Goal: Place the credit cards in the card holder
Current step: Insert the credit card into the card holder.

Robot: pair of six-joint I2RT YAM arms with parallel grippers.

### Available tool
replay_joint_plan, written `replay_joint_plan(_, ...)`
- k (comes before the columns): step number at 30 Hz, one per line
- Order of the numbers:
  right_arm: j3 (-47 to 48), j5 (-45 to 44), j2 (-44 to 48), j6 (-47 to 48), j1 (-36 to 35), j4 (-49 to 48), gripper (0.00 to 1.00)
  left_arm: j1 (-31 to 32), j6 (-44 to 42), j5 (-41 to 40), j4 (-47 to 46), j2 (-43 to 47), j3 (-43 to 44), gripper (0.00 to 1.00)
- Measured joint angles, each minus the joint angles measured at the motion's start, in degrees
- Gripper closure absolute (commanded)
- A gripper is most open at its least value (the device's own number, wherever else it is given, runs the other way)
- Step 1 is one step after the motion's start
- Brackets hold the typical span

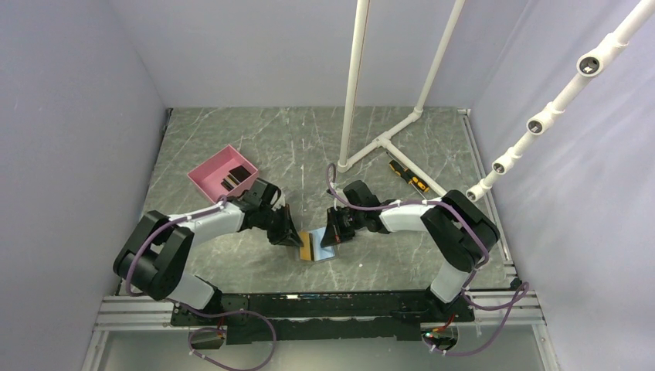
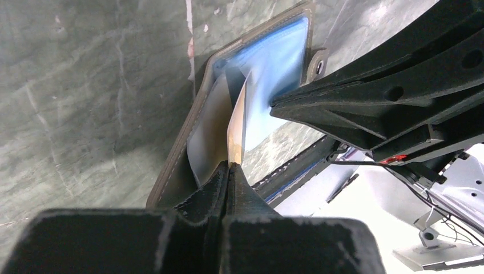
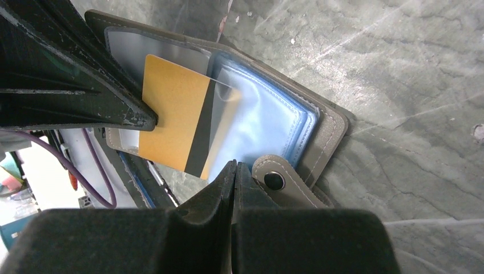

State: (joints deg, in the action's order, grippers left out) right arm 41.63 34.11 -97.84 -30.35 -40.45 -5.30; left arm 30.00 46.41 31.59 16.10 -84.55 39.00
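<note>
The grey card holder [image 1: 324, 251] lies open on the table between both arms, its light blue lining [image 3: 268, 123] facing up. An orange credit card [image 3: 171, 120] with a black stripe sits partly under the holder's clear pocket. My left gripper [image 2: 229, 166] is shut on the card's outer edge [image 2: 237, 123], holding it tilted. My right gripper [image 3: 233, 166] is shut, its tip resting on the holder's near edge beside the snap tab [image 3: 274, 181]; nothing shows between its fingers. Black credit cards [image 1: 235, 179] lie in the pink box.
The pink open box [image 1: 207, 179] stands at the back left. A yellow-and-black screwdriver [image 1: 408, 177] lies at the back right beside a white pipe frame [image 1: 382, 143]. The two grippers [image 1: 297, 236] [image 1: 337, 234] are close together over the holder.
</note>
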Motion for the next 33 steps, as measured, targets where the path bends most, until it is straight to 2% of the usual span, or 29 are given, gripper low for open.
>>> replay_joint_plan(7, 0.02, 0.07, -0.11, 0.00, -0.04, -0.17, 1.00, -1.16, 1.36, -1.49, -1.88, 2.73, -2.64, 1.00)
replay_joint_plan(22, 0.39, 0.35, -0.44, 0.02, -0.04, -0.09, 1.00, -1.42, 5.62, 0.02, -10.08, 2.84, -6.78, 1.00)
replay_joint_plan(26, 1.33, -2.32, 0.76, 0.85, -0.37, 3.37, 0.82, -1.42, 6.40, -0.44, -12.24, 3.87, -8.79, 1.00)
replay_joint_plan(29, 1.60, -5.07, 3.13, 2.36, -0.52, 7.04, 0.79, -1.42, 6.69, -1.14, -12.81, 5.46, -9.99, 1.00)
replay_joint_plan(33, 1.73, -6.88, 4.33, 3.89, -0.52, 9.57, 0.79, -1.42, 6.69, -1.40, -14.40, 5.86, -11.04, 1.00)
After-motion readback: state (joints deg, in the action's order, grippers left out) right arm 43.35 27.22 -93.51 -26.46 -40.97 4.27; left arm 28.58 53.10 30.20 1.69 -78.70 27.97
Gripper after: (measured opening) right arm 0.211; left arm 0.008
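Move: The left hand pinches the orange card at its left edge. The blue pocket's middle lies about 6 cm to that hand's right, 1 cm ahead and 3 cm below. From the right hand, whose shut fingers are at the pocket's right side, the pocket's middle is some 2 cm ahead, 1 cm left and 1 cm below. The card is about 5 cm left and 1 cm back, level in height; the clasp flap is roughly 3 cm right, 2 cm ahead and 1 cm below. Right fingers open, releasing the blue pocket, and back rightward 1.5 cm; left keeps the card, easing left and down. ##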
